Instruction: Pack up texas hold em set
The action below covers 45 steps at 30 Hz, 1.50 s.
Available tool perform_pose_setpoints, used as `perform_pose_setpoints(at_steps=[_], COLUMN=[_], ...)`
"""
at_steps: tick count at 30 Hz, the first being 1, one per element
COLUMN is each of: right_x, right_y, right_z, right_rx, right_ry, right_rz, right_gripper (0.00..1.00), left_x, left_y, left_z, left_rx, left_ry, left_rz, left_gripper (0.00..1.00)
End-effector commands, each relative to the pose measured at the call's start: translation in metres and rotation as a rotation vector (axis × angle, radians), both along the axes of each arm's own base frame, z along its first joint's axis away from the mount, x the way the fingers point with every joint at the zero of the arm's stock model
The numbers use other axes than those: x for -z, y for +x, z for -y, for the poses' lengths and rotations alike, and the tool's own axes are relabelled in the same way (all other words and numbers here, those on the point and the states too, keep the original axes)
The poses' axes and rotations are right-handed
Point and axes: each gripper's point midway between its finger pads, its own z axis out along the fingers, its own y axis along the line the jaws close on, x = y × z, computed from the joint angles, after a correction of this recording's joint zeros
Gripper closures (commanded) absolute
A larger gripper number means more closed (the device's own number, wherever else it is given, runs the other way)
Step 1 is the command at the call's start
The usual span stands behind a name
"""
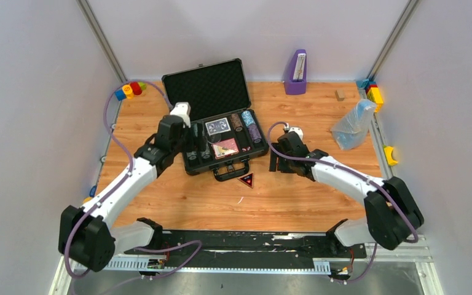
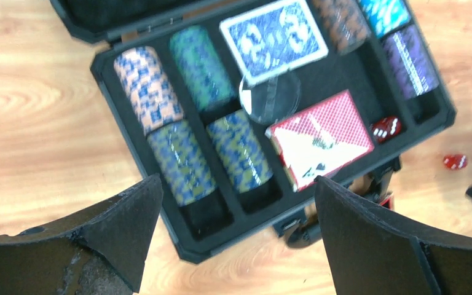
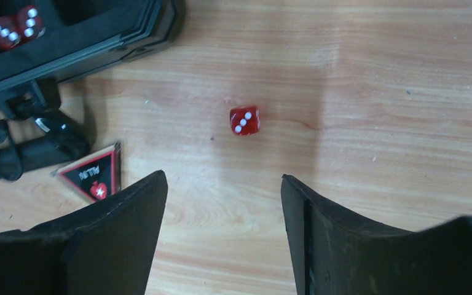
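Observation:
The black case (image 1: 206, 89) lies open mid-table, its handle (image 1: 230, 171) toward me. In the left wrist view its tray (image 2: 160, 184) holds several chip stacks (image 2: 178, 163), a blue deck (image 2: 275, 38), a red deck (image 2: 319, 138), a clear round disc (image 2: 270, 98) and red dice (image 2: 386, 128). One red die (image 3: 244, 120) lies loose on the wood right of the case, also in the left wrist view (image 2: 454, 161). The triangular button (image 1: 246, 180) lies in front of the handle. My left gripper (image 2: 238, 179) hovers open over the tray's near-left corner. My right gripper (image 3: 222, 177) is open, just short of the loose die.
A purple upright holder (image 1: 296, 74) stands at the back. A clear plastic bag (image 1: 353, 125) lies at the right. Toy blocks sit at the back left (image 1: 130, 90) and back right (image 1: 373, 92), a yellow one (image 1: 390, 155) at the right edge. A small wooden block (image 1: 340, 94) lies near the bag.

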Motion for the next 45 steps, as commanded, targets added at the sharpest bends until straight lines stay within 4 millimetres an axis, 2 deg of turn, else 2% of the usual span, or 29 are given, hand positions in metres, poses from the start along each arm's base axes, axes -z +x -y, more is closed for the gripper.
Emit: perform_pose_setpoints(at_steps=[1, 2, 3, 10, 15, 22, 24, 26, 28, 33, 36, 38, 45], right_x=[-0.003, -0.002, 0.001, 0.023, 0.029, 0.035, 0.033, 0.030, 0.027, 0.010, -0.007, -0.020, -0.068], right_y=[0.028, 0.032, 0.034, 0.041, 0.045, 0.050, 0.052, 0.053, 0.054, 0.053, 0.053, 0.053, 0.060], right_z=[0.003, 0.002, 0.000, -0.001, -0.001, -0.001, -0.002, -0.003, -0.003, -0.003, -0.004, -0.007, -0.011], right_rx=[0.063, 0.059, 0.055, 0.065, 0.063, 0.063, 0.057, 0.051, 0.048, 0.034, 0.021, -0.006, -0.032], right_ry=[-0.077, -0.084, -0.093, -0.128, -0.142, -0.137, -0.118, -0.115, -0.116, -0.104, -0.084, -0.068, -0.032], right_rz=[0.035, 0.033, 0.026, -0.026, -0.031, -0.054, -0.058, -0.051, -0.043, -0.016, 0.019, 0.049, 0.158], right_gripper=[0.33, 0.34, 0.34, 0.37, 0.49, 0.59, 0.71, 0.75, 0.84, 0.85, 0.86, 0.93, 0.93], left_x=[0.016, 0.012, 0.020, 0.002, 0.001, 0.002, 0.003, 0.003, 0.003, 0.003, 0.002, 0.002, 0.003], left_y=[-0.014, -0.017, -0.020, -0.034, -0.041, -0.040, -0.040, -0.040, -0.040, -0.041, -0.042, -0.042, -0.044], left_z=[0.000, -0.001, -0.004, -0.015, -0.020, -0.019, -0.019, -0.018, -0.018, -0.017, -0.018, -0.018, -0.018], left_rx=[0.022, 0.030, 0.028, 0.010, 0.000, 0.001, 0.003, 0.006, 0.010, 0.012, 0.012, 0.013, 0.016], left_ry=[-0.063, -0.068, -0.065, -0.128, -0.142, -0.141, -0.140, -0.141, -0.141, -0.142, -0.143, -0.144, -0.147], left_rz=[0.077, 0.110, 0.121, 0.314, 0.357, 0.351, 0.348, 0.346, 0.346, 0.345, 0.349, 0.351, 0.348], left_gripper=[0.00, 0.01, 0.01, 0.02, 0.02, 0.02, 0.02, 0.02, 0.02, 0.02, 0.02, 0.02, 0.02])
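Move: The red die lies on the table about 4 cm ahead of the right hand, 1 cm to its right and 5 cm below. The triangular button is about 10 cm left and 1 cm back of that hand, the two packed dice in the case some 11 cm left and 10 ahead, and the purple chips about 8 cm left and 15 ahead. From the left hand, the loose die lies about 27 cm right, 3 back and 16 below. The loose red die is pinched between the right fingertips: the half-open hand sinks about 4 cm while moving forward as far, rolls slightly, shuts on the die, then lifts straight up some 6 cm with it. The left hand, open and empty, draws back about 5 cm from the dealer disc in the case, dipping and rising again as its fingers tip up. ##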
